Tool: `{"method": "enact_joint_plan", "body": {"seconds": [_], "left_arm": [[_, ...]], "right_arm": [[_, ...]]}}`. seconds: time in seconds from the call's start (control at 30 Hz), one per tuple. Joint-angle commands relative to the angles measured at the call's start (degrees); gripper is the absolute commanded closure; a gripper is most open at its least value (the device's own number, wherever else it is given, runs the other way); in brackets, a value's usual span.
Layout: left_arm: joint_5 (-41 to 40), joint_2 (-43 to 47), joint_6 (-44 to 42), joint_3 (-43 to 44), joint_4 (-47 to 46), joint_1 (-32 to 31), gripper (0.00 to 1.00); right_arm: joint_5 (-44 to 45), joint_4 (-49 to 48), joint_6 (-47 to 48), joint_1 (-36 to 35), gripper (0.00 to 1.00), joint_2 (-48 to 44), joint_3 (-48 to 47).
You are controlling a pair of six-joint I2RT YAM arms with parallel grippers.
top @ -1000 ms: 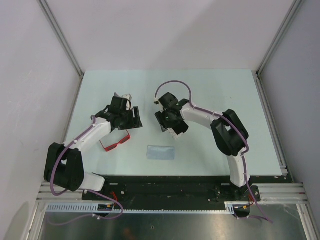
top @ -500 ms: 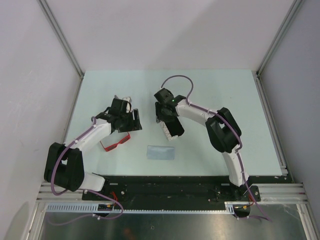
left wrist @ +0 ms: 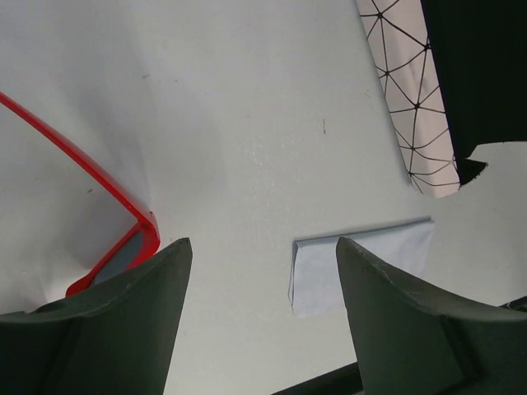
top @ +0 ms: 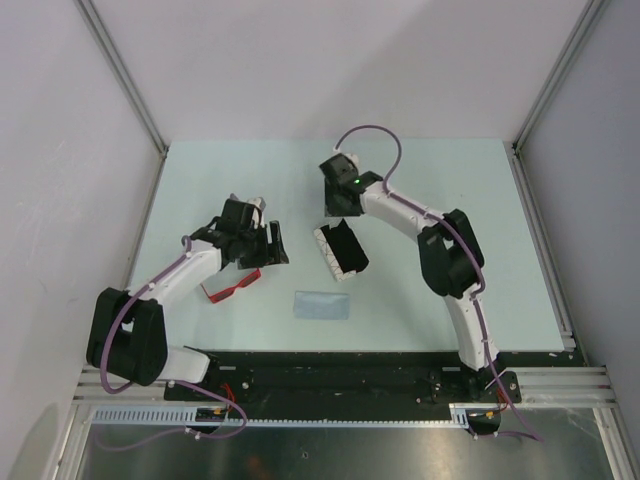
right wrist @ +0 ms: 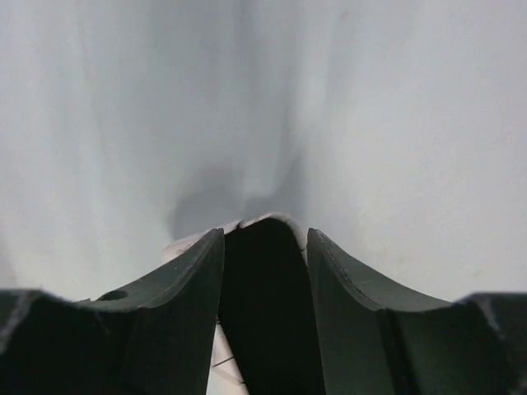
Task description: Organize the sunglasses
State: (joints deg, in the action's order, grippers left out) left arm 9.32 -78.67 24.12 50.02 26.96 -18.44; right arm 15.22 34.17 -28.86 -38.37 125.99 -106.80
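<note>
The red sunglasses (top: 232,288) lie on the table at the left, and their frame corner (left wrist: 144,224) shows beside my left finger. My left gripper (top: 268,250) (left wrist: 263,243) hovers open just right of them, nothing between its fingers. The white patterned case (top: 327,252) (left wrist: 405,107) lies open in the middle, its black inside facing up. My right gripper (top: 338,212) (right wrist: 263,234) is at the case's far end. The black-lined lid (right wrist: 262,296) lies beyond the empty gap between its fingers, touching neither.
A folded light-blue cloth (top: 322,305) (left wrist: 317,270) lies flat near the front edge, below the case. The aluminium frame posts and white walls close in the table at the back and sides. The arm bases sit along the black rail in front.
My right gripper has drawn back toward the far side, and the case now lies open with its black lining showing. My left gripper has edged slightly right and opened a little.
</note>
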Motion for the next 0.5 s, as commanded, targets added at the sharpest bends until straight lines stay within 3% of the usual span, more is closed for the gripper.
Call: {"method": "enact_joint_plan", "body": {"seconds": [0.0,0.17,0.3,0.47], "left_arm": [[3.2,1.8,1.5,0.0,-0.7,0.4,0.23],[3.7,1.7,1.6,0.2,-0.8,0.3,0.23],[3.9,1.4,1.8,0.4,-0.7,0.3,0.23],[3.9,0.5,1.5,1.0,-0.7,0.3,0.23]], "right_arm": [[-8.2,-0.1,11.6,7.2,0.52,1.3,-6.0],[-16.7,5.3,23.6,10.1,0.52,3.8,-9.5],[-27.9,5.2,27.1,11.0,0.5,2.2,-7.6],[-35.0,5.3,28.3,11.1,0.48,1.8,-6.5]]}}
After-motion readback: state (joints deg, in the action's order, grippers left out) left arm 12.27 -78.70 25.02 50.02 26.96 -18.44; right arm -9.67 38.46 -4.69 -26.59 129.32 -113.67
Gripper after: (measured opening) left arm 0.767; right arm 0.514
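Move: Just behind and below the right hand lies the open sunglasses case: its middle is some 7 cm back, about 1 cm left and 6 cm down, with its far end nearly under the fingers. The blue-grey cloth is some 25 cm back and 7 cm left of that hand; the red sunglasses are about 14 cm back and 32 cm left. From the left hand, the case is some 8 cm ahead and 19 cm right. Swinging off empty and half open from above the case's far end, the right hand goes right and forward nearly level, about 9 cm, then reverses and comes some 3 cm back and left towards the case. The wrist turns steadily counter-clockwise, a bit over 20 degrees in all, and the finger gap stays as it is. ##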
